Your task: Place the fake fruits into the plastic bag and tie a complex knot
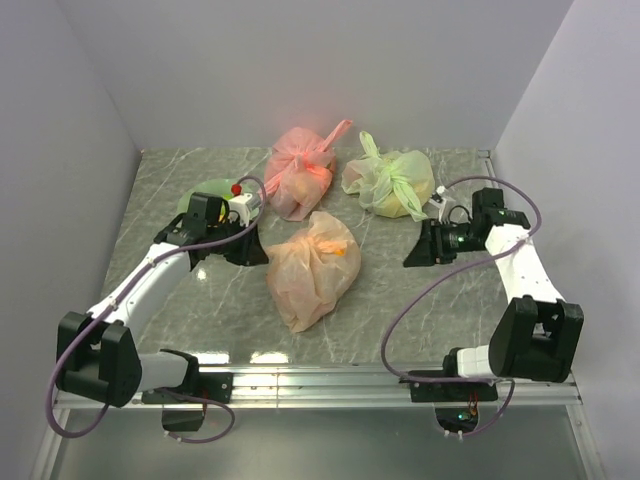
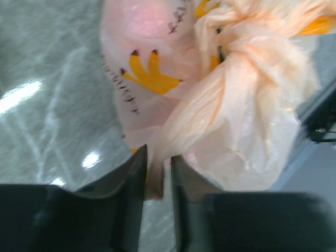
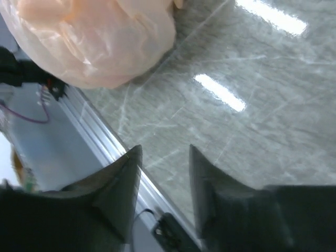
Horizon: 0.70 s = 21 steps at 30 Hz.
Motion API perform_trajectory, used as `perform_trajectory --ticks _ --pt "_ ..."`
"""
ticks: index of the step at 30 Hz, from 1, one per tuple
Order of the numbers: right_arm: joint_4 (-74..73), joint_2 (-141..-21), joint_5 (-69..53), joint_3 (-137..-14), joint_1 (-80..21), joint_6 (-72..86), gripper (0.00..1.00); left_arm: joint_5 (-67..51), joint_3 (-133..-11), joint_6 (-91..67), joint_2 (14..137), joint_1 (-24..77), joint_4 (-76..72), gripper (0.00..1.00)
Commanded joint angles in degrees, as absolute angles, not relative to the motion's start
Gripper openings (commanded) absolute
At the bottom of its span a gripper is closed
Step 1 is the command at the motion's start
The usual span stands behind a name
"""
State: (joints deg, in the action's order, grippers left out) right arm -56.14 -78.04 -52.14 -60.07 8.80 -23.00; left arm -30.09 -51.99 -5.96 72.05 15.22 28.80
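The pale orange plastic bag (image 1: 312,268) lies bulging in the middle of the table, its knot (image 1: 332,246) bunched on top. The fake fruits are hidden inside; only a pinkish bulge shows through the film in the left wrist view. My left gripper (image 1: 262,254) is at the bag's left side. In its wrist view the gripper (image 2: 157,157) stands slightly open, with a strip of the bag (image 2: 252,105) against one finger and a gap to the other, below the knot (image 2: 236,31). My right gripper (image 1: 410,258) hangs open and empty to the right of the bag (image 3: 94,42).
A tied pink-red bag (image 1: 300,175) and a tied light green bag (image 1: 390,183) sit at the back. A pale green dish (image 1: 205,192) lies behind the left arm. The metal rail (image 3: 105,142) of the table's near edge shows in the right wrist view.
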Motion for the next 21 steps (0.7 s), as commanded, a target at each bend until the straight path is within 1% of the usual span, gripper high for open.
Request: perform_trajectory --ticks 1,2,3,5,6,7,8,9,11,14,17,21 --pt "-48.5 -75.7 -53.8 -63.1 4.1 -13.2 0.7 -37.8 -56.2 -3.5 73.7 15.8 28.6 0.32" --pt "-45.7 -73.6 -52.8 -63.1 2.7 -10.6 0.73 -38.1 -56.9 -3.4 74.3 15.8 28.9 0.37" --pt "-40.6 -72.6 -50.0 -62.9 1.1 -6.1 0.78 -38.2 -57.0 -3.7 74.4 15.8 28.7 0.48" --pt "-35.4 -70.7 -46.4 -62.7 -4.1 -2.0 0.83 -37.9 -57.4 -4.3 74.3 15.8 27.9 0.6" --pt "-32.6 -70.8 -43.2 -62.8 -5.8 -0.8 0.85 -37.9 -57.6 -4.3 74.1 15.8 27.7 0.71" --pt "-32.0 -70.9 -41.7 -63.7 -7.4 -0.8 0.86 -37.7 -58.0 -4.2 74.0 15.8 27.9 0.74" --pt "-32.1 -72.5 -39.7 -64.6 -10.5 -1.1 0.86 -37.2 -58.7 -4.0 73.8 15.8 27.9 0.82" --pt "-32.6 -73.6 -38.5 -65.6 -11.7 -1.2 0.86 -36.6 -59.2 -3.4 73.8 15.8 28.2 0.94" --pt "-33.4 -76.6 -37.6 -68.3 -13.7 -1.1 0.86 -35.9 -60.8 -1.3 73.6 15.8 29.1 0.99" --pt "-34.5 -79.4 -35.9 -70.7 -15.4 -1.0 0.86 -34.4 -61.7 -0.6 72.6 15.8 29.9 0.99" --pt "-34.9 -81.5 -37.1 -71.9 -17.0 0.3 0.86 -32.3 -61.8 1.5 71.8 15.6 29.6 0.99" --pt "-33.8 -83.7 -38.8 -71.1 -19.1 4.6 0.87 -33.9 -62.4 3.7 71.9 15.5 30.6 0.99"
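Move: The tip of the peach bag's left ear is still between my left fingers; the bag's knot lies about 13 cm to the right and 4 cm ahead, slightly lower. The pink bag is some 16 cm ahead and 9 cm right of my left hand. From my empty right hand, the bag's right ear is about 16 cm left and 4 cm ahead, a little lower; the green bag stands some 17 cm ahead and 5 cm left. I spread my left fingers wide to let go of the bag's left ear, then draw that hand up about 4.5 cm above the ear, slightly forward. Meanwhile I swing my right hand some 12 cm left and 5 cm forward towards the bag's right ear, rising over 5 cm before dipping 2 cm, its fingers opening wide and not yet touching the ear. ##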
